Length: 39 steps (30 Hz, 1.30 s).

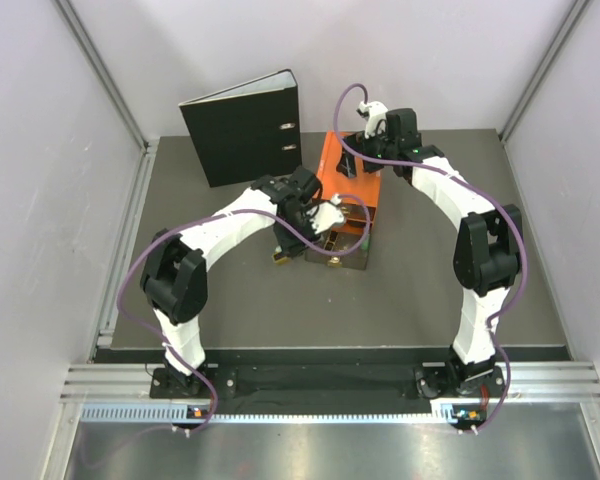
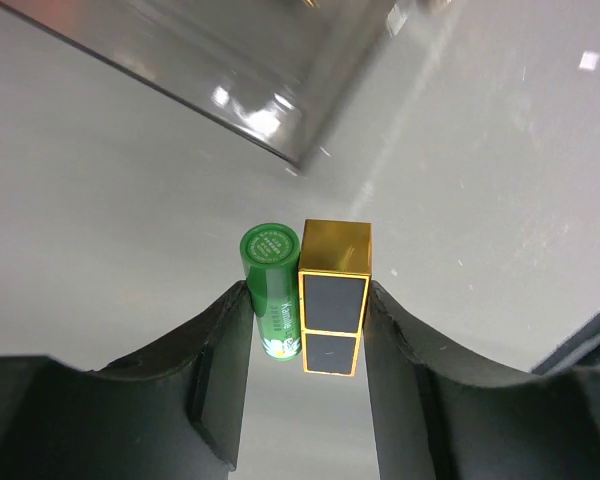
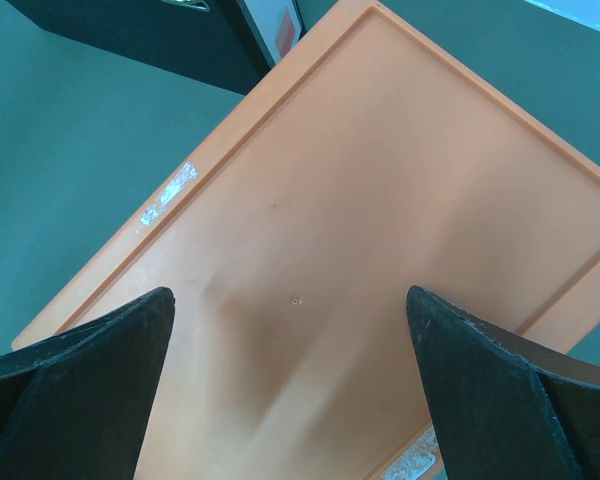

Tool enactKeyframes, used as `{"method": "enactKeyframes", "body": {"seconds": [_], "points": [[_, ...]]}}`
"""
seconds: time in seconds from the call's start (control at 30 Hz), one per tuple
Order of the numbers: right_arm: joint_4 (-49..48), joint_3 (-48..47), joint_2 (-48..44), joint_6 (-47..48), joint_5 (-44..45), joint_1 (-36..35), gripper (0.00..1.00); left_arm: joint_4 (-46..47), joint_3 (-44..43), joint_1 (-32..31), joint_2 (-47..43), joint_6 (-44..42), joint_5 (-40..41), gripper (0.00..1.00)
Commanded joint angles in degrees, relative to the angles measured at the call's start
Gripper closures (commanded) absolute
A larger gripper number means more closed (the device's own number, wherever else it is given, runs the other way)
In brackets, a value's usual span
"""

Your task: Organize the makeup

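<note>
In the left wrist view, a green stick (image 2: 270,290) and a black case with gold edges (image 2: 333,300) lie side by side, pointing away from the camera. My left gripper (image 2: 307,300) is shut on the pair, one finger (image 2: 215,380) against the stick and the other against the case. A grey surface shows beneath them. From above, the left gripper (image 1: 320,215) hovers beside the pulled-out clear drawer (image 1: 348,238). My right gripper (image 3: 290,380) stands wide open over the lid of the orange drawer box (image 3: 360,200), holding nothing. Some of the rest of the makeup shows in the clear drawer, a small black-gold case (image 1: 280,257) among it.
A black ring binder (image 1: 245,130) stands upright at the back left, close to the orange drawer box (image 1: 342,160). The clear drawer's corner (image 2: 280,120) lies just ahead of the left fingers. Grey walls enclose the table on three sides.
</note>
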<state>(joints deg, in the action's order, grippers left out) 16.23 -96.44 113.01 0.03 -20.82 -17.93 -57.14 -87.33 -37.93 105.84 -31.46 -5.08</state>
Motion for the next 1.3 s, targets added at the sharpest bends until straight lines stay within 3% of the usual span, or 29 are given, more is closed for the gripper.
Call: {"method": "enactKeyframes", "body": {"seconds": [0.0, 0.47, 0.9, 1.0, 1.03, 1.27], "points": [[10.5, 2.7, 4.6, -1.3, -0.9, 0.3, 0.00, -1.7, -8.1, 0.1, -2.4, -0.6, -2.2, 0.90], [10.4, 2.5, 5.0, -1.4, -1.1, 0.2, 0.00, 4.6, -20.0, -0.3, 4.5, 2.4, -14.1, 0.92], [10.5, 2.8, 4.8, -1.4, -1.1, 0.4, 0.00, 8.6, -22.4, -3.3, 13.2, 2.9, -16.9, 0.92], [10.5, 3.0, 4.6, -1.3, -1.2, 0.4, 0.00, 9.9, -21.0, -3.4, 13.3, 2.7, -15.8, 0.79], [10.6, 3.0, 4.4, -1.3, -1.2, 0.3, 0.00, 9.9, -21.0, -3.4, 13.7, 2.5, -15.2, 0.64], [10.4, 3.2, 4.1, -1.2, -1.2, 0.3, 0.00, 11.6, -20.0, -3.4, 14.0, 3.0, -12.2, 0.55]]}}
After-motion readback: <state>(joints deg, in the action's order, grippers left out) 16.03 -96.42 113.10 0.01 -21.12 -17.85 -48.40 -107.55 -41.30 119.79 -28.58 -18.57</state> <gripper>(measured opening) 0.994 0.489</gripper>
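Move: The left hand already grips a green tube and a black-and-gold box. The open clear drawer's middle lies about 13 cm to its right, 3 cm ahead and some 5 cm below. In the drawer, a gold-edged compact lies about 11 cm right and 3 ahead of that hand, and a loose green tube 18 right and 3 ahead. From the idle right hand, the drawer is about 18 cm back, 5 left and 14 below. Left hand, still pinching both, arcs 13 cm right, up then down over the drawer, fingertips swinging rightward. ##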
